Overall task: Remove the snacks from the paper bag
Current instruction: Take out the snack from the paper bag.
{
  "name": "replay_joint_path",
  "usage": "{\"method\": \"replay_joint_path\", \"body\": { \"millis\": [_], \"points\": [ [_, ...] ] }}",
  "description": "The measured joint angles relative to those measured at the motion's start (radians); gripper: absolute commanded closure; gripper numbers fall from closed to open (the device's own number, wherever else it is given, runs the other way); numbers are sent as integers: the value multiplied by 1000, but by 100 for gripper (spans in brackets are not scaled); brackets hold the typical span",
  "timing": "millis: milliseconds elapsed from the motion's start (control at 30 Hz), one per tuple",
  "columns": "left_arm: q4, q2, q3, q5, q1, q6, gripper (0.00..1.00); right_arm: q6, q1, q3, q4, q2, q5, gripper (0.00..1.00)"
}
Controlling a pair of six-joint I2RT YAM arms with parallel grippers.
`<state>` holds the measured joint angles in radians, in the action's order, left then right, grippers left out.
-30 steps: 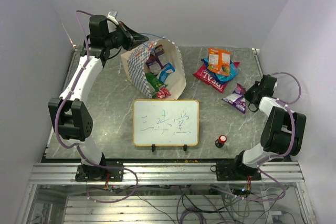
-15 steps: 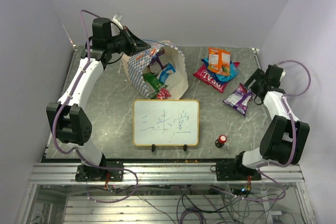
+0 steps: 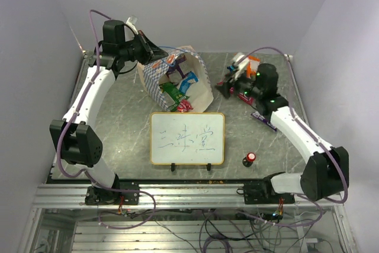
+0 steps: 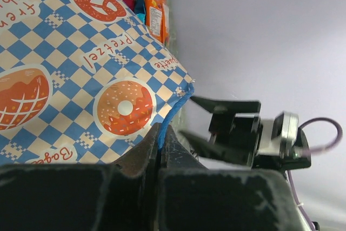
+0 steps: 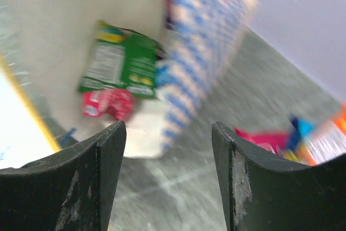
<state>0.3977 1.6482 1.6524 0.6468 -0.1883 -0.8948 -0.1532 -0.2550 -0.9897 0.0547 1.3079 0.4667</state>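
The paper bag [image 3: 201, 90] lies tipped on the table with its mouth facing right and toward the front. Inside it I see snacks: a green packet [image 3: 172, 91], a blue one [image 3: 189, 80] and a tiny red wrapper [image 3: 183, 105]. My left gripper [image 3: 155, 57] is shut on the bag's blue cord handle [image 4: 175, 106] and holds that edge up. My right gripper [image 3: 232, 79] hangs open and empty over the table just right of the bag. It faces the green packet [image 5: 119, 63] and red wrapper [image 5: 108, 104]. An orange packet [image 3: 253, 61] and a purple packet [image 3: 263, 119] lie outside, partly hidden by the right arm.
A framed whiteboard [image 3: 187, 138] stands in front of the bag. A small red-capped knob [image 3: 250, 158] sits near the front right. The back wall runs close behind the bag and the left gripper. A red packet [image 5: 265, 139] lies by the right finger.
My right gripper opened and left the purple packet on the table at the right. That arm then swung left toward the bag. The left gripper keeps its hold on the handle.
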Motion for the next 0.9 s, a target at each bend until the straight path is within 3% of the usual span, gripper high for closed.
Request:
{"method": "replay_joint_path", "body": {
  "millis": [133,333,700,900],
  "points": [
    [0,-5,0,-9,-6,3,93,-143,-155,-3,110,81,132,37],
    [27,-5,11,-18,-19,13,93,-341,-322,-140,129,357,193,35],
    [76,-5,47,-19,-45,32,93,-529,-371,-390,138,695,175,36],
    [113,3,98,-11,-45,53,93,-542,-374,-496,135,837,174,28]
  ]
}}
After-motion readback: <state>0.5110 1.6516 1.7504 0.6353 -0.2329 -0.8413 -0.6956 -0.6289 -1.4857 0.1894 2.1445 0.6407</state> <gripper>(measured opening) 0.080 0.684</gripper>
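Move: The green snack in the bag lies about 24 cm to the right hand's left, 4 cm ahead and 18 cm below. The red snack is about 4 cm to the right of the green one and 4 cm nearer the base, the blue snack some 6 cm to its right and 6 cm farther out, and the purple snack 12 cm farther out. From the left hand the green snack is roughly 27 cm below and 5 cm to the right, neither ahead nor back. Leftward in a fast swing of about 24 cm, the right hand enters the bag's open mouth, sinking 15 cm on the way and turning some 40 degrees counter-clockwise; after a slight draw back it works forward about 7 cm, fingers open, up to the green snack. The left hand, still pinching the blue handle, eases a couple of centimetres up, back and right. ##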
